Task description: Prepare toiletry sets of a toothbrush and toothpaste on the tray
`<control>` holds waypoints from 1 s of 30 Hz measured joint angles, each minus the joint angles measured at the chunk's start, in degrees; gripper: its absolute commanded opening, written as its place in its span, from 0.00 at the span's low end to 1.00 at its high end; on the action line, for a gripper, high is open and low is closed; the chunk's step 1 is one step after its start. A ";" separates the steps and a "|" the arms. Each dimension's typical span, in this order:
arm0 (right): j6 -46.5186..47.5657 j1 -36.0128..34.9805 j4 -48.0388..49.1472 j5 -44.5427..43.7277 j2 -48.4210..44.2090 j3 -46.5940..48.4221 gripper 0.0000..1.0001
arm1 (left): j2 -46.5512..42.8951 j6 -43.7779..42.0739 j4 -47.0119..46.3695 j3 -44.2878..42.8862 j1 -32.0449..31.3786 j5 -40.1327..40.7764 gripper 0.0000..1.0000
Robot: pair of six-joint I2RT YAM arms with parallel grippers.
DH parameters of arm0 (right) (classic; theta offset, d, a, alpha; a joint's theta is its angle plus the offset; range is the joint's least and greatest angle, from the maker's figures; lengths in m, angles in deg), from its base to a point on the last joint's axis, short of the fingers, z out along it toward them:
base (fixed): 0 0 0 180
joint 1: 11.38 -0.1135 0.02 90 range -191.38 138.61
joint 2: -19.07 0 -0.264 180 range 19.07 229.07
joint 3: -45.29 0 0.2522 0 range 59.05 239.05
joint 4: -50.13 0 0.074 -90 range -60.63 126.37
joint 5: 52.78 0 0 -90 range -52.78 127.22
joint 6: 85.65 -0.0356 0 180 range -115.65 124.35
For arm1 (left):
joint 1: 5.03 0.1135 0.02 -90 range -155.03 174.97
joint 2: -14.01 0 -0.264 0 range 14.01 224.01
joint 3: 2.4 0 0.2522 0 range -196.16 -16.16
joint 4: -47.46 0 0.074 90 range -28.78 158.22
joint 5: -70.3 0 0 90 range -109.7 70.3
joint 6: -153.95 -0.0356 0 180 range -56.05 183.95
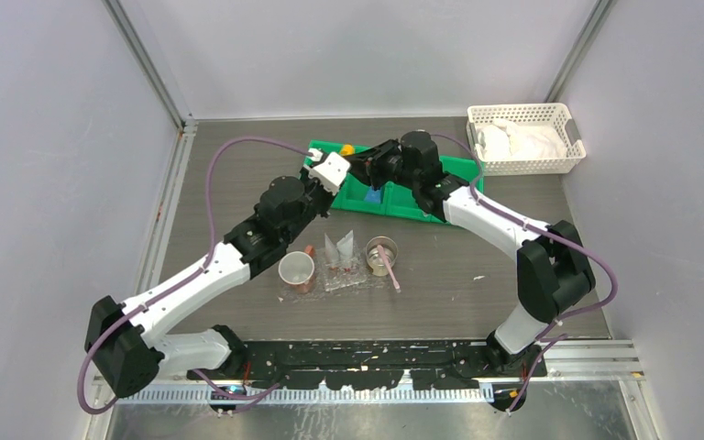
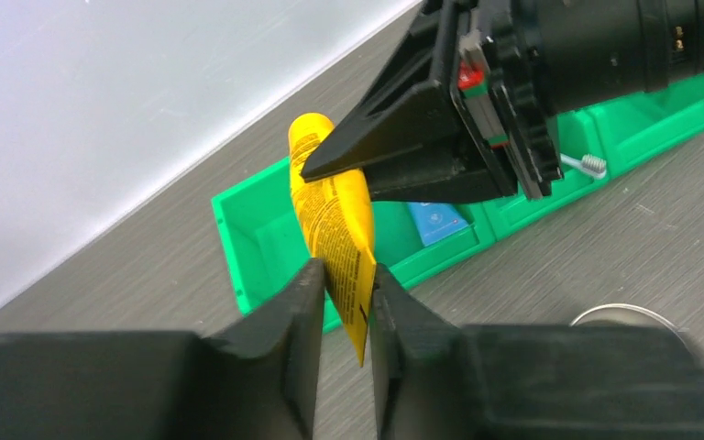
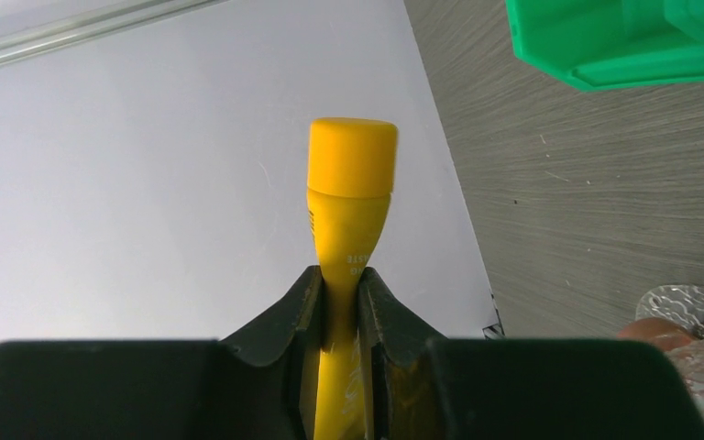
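A yellow toothpaste tube [image 2: 335, 206] hangs in the air over the green bin, held by my right arm. My right gripper [image 3: 338, 280] is shut on the tube's body just below its yellow cap [image 3: 352, 156]. My left gripper [image 2: 346, 275] is closing on the flat crimped end. In the top view the two grippers meet at the bin's left end [image 1: 353, 165]. The see-through tray [image 1: 359, 280] lies mid-table. A pink toothbrush [image 1: 390, 270] stands in the steel cup [image 1: 382, 255]. A grey toothbrush [image 2: 585, 164] and a blue toothpaste [image 2: 435, 221] lie in the bin.
The green four-compartment bin [image 1: 454, 174] sits at the back centre, and a white lattice basket [image 1: 522, 137] with white cloth at the back right. A copper-toned cup [image 1: 296, 271] stands at the tray's left edge. Two pale tube-like items [image 1: 339, 247] stand on the tray.
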 measured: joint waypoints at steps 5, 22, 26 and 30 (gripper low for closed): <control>-0.02 0.11 0.42 -0.79 0.00 -1.01 0.15 | 2.21 -0.76 1.64 -2.27 0.61 0.61 0.01; 4.28 -0.20 1.27 4.42 0.04 1.62 1.00 | 4.52 1.88 14.88 -13.57 1.70 -2.10 0.01; 11.98 0.92 -4.15 4.13 -0.33 4.24 1.00 | 4.68 3.06 23.98 -20.74 1.70 -1.75 0.01; 23.67 1.90 -15.50 1.70 -3.15 6.78 1.00 | 5.68 5.88 36.35 -33.16 1.68 -0.76 0.01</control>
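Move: The yellow toothpaste is in the right fingers, its middle only about 1 cm back and 1 cm left of that hand point. From the left hand its middle is roughly 4 cm ahead, 2 cm right and 1 cm higher, the tail already between the left fingers. Some 25 cm below the left hand, the blue toothpaste lies about 3 cm ahead and 7 cm right, and the green tray's left compartment 7 cm ahead and 3 cm left. The yellow toothpaste changes hands: the left fingers edge forward about 1.5 cm along its tail and shut on it, pinching it while the right fingers still hold on. The right hand then spreads its fingers wide and lets go, backs slightly and swings off to the right, wrist rolling some 20 degrees; the left lifts about 9 cm with increasing speed, easing back and left and tipping down slightly. ##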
